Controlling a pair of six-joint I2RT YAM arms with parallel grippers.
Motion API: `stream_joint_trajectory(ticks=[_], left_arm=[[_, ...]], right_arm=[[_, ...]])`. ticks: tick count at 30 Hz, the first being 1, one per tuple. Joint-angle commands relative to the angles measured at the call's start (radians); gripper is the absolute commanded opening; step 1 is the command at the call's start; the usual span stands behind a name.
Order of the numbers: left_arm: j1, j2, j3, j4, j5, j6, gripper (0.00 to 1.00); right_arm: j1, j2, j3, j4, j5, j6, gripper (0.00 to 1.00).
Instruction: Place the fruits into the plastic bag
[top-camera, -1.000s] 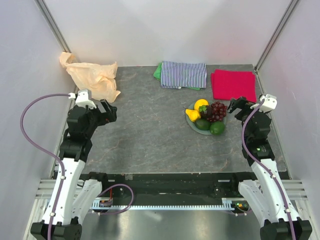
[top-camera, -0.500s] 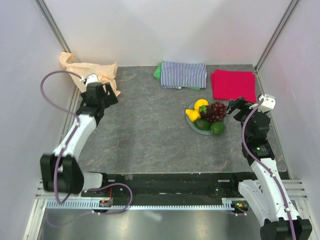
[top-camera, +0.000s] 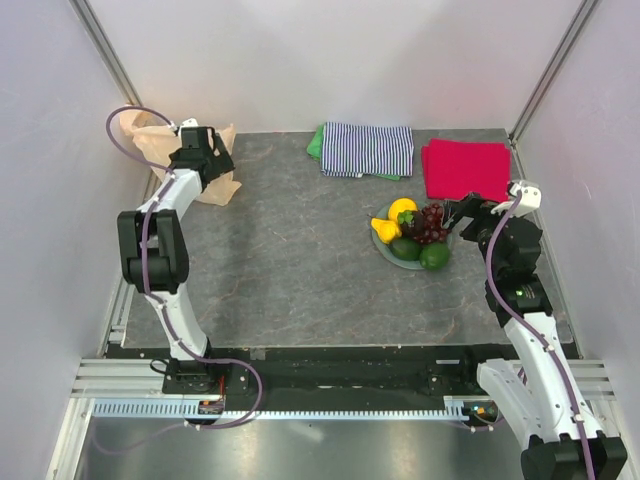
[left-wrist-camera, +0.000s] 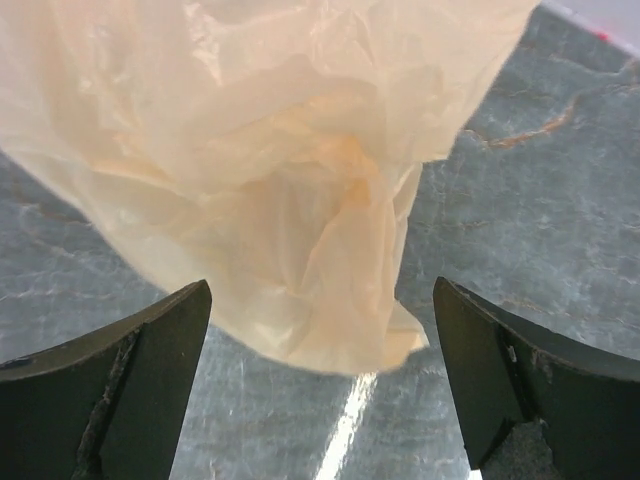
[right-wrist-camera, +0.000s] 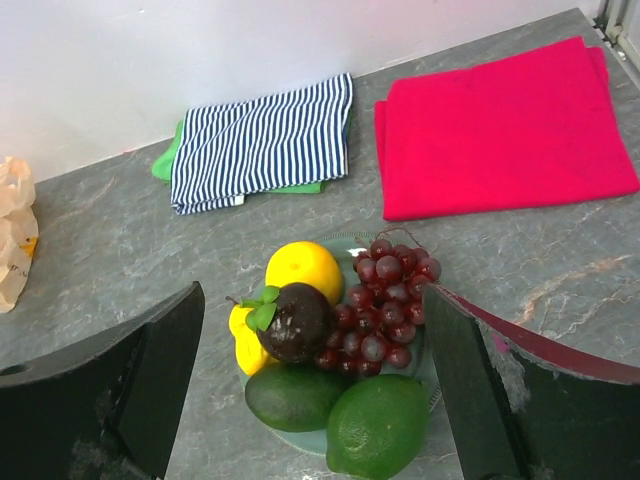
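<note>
The fruits lie heaped on a grey-green plate (right-wrist-camera: 346, 243): a lemon (right-wrist-camera: 303, 270), a yellow pear (right-wrist-camera: 243, 340), a purple grape bunch (right-wrist-camera: 390, 300), an avocado (right-wrist-camera: 295, 395), a lime (right-wrist-camera: 378, 425) and a dark round fruit with green leaves (right-wrist-camera: 298, 320). My right gripper (right-wrist-camera: 312, 295) hangs open above and just right of the plate (top-camera: 385, 250), holding nothing. The crumpled cream-peach plastic bag (top-camera: 150, 140) lies in the far left corner. My left gripper (left-wrist-camera: 320, 290) is open over the bag's near edge (left-wrist-camera: 280, 150), its jaws wide on either side of a fold.
A striped folded cloth (top-camera: 367, 148) on a green one lies at the back centre. A red folded cloth (top-camera: 466, 168) lies at the back right, just behind the plate. White walls close in the back and both sides. The left arm stretches along the left wall.
My left arm has reached a little further into the far left corner and lower, bringing the gripper over the bag. The right gripper has edged forward toward the plate.
</note>
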Motion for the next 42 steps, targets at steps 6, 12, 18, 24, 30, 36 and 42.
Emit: stream_joint_trajectory(ticks=[6, 12, 18, 24, 30, 36, 42], left_arm=[[0.038, 0.142, 0.132, -0.053, 0.226, 0.054, 0.34], [0.023, -0.115, -0.128, 0.128, 0.352, 0.091, 0.02], [-0.140, -0.511, -0.496, 0.286, 0.460, 0.232, 0.02], [-0.298, -0.680, -0.674, 0.237, 0.486, 0.212, 0.01], [-0.338, -0.743, -0.751, 0.179, 0.497, 0.108, 0.02], [-0.341, -0.749, -0.777, 0.158, 0.527, 0.075, 0.02], [-0.347, -0.759, -0.799, 0.142, 0.509, 0.075, 0.02]], right_arm=[[0.003, -0.001, 0.049, -0.020, -0.041, 0.000, 0.98], [0.003, 0.021, 0.075, -0.008, -0.103, -0.001, 0.97], [0.012, 0.099, 0.133, 0.088, -0.324, 0.031, 0.95], [0.169, 0.254, 0.181, 0.205, -0.386, 0.126, 0.95], [0.321, 0.435, 0.179, 0.377, -0.473, 0.189, 0.98], [0.442, 0.599, 0.221, 0.409, -0.504, 0.149, 0.98], [0.465, 0.732, 0.224, 0.516, -0.505, 0.216, 0.98]])
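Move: The plastic bag's middle is about 7 cm ahead of the left hand, 3 cm left and 5 cm below; the fruit plate lies roughly 12 cm back, 59 cm right. From the right hand the bag is some 27 cm ahead, 65 cm left, 19 cm below; the fruit plate is about 8 cm ahead, 3 cm left, and the striped cloth 33 cm ahead, 16 cm left, both over 20 cm down. Left hand dips 5 cm, pinches the bag, draws it back-right; open right hand swings 27 cm left towards it. ##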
